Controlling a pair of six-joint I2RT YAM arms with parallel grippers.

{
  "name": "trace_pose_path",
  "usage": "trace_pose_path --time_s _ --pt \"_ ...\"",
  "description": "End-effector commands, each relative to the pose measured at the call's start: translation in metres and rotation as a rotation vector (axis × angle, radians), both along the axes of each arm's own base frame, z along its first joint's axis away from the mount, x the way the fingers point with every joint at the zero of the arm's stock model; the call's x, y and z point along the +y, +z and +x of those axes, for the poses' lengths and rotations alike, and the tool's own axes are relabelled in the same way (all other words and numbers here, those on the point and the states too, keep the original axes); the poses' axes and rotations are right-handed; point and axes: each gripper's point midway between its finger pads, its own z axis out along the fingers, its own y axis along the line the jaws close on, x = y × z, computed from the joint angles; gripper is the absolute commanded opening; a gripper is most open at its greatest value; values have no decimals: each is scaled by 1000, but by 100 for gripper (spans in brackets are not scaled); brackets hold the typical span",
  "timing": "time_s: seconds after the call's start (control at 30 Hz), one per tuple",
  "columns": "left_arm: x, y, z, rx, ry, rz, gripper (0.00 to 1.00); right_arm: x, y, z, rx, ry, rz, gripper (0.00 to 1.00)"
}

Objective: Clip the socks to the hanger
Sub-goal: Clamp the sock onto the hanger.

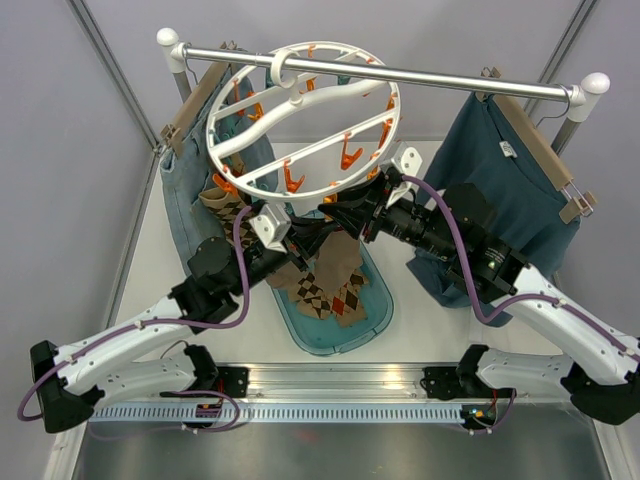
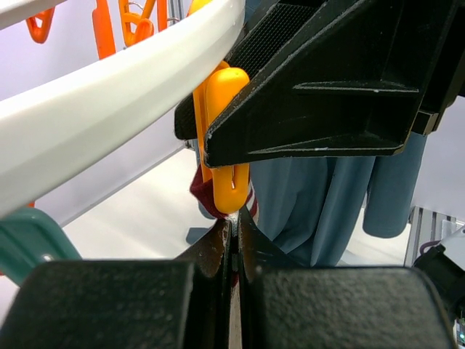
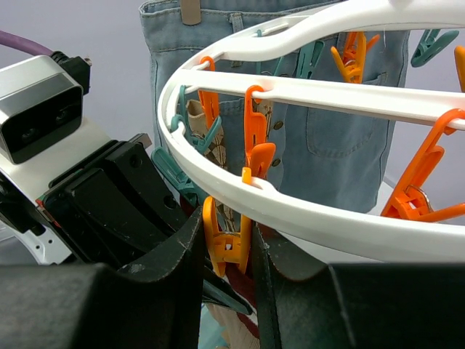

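Observation:
The white ring hanger (image 1: 300,118) hangs from the rail, with orange and teal clothespins under it. My left gripper (image 2: 234,218) is shut on a sock's dark red cuff (image 2: 205,198), just below an orange clothespin (image 2: 225,145). My right gripper (image 3: 227,225) is shut on that same orange clothespin (image 3: 227,243), one finger on each side of its handles, under the hanger's rim (image 3: 305,211). In the top view both grippers (image 1: 300,243) (image 1: 335,212) meet below the ring's near edge, and the held sock (image 1: 338,262) trails down toward more socks (image 1: 325,297) on the tray. Another sock (image 1: 222,205) hangs clipped at the ring's left.
A teal tray (image 1: 375,320) lies on the table under the grippers. Blue-grey jeans (image 1: 185,190) hang on a wooden hanger at the left, a teal sweater (image 1: 500,160) at the right, both from the metal rail (image 1: 450,78).

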Motion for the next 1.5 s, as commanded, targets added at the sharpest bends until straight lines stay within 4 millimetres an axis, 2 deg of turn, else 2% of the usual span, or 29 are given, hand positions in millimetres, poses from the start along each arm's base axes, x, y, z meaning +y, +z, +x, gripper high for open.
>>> trace_pose_path --time_s 0.0,0.2,0.4,0.5,0.53,0.67,0.83,0.93,1.07,1.2,1.37,1.47 --pt "6 42 -12 -57 -39 -113 2 -1 16 -1 -25 -5 34 2" --pt "7 44 -14 -62 -46 -122 2 -3 16 -2 -24 -9 37 9" --pt "8 47 -16 -66 -52 -130 2 -2 15 -3 -19 -7 38 31" --pt "8 47 -18 -67 -59 -129 2 -3 17 -4 -20 -6 43 45" --pt "9 47 -18 -65 -58 -130 2 -4 18 -4 -20 -6 45 53" --pt "10 46 -16 -52 -49 -132 3 -4 18 -6 -15 1 44 66" --pt "14 41 -10 -15 -12 -121 3 -9 25 -10 0 -1 62 73" --pt "26 35 4 43 90 -116 3 -18 29 -11 21 -32 74 74" --pt "53 32 24 117 264 -133 3 -35 27 -8 56 -100 77 75" --pt "80 26 37 178 417 -118 3 -63 27 1 94 -240 93 75" --pt "113 31 41 214 552 -126 3 -92 6 17 160 -417 66 75" --pt "127 34 41 227 599 -124 3 -94 -12 20 187 -445 29 75"
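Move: The left hand still pinches the sock's dark red cuff; the yellow clip on the hanger's near rim is about 4 cm above its fingertips and 1 cm ahead. From this hand a teal clip sits roughly 5 cm left, 3 ahead and 3 up, and the already clipped sock some 15 cm left, 4 ahead and 2 lower. The right hand has the yellow clip between its fingers; from there an orange clip is about 6 cm left, 4 ahead and 2 up. Opening wide first, the right fingers let go of the yellow clip, then the hand backs off to the right about 8 cm, turning clockwise nearly 20 degrees. The left hand, hardly stirring until then, keeps its shut grip on the cuff and draws the sock left some 9 cm and forward 4, under the near rim, swinging counter-clockwise by over 25 degrees. ##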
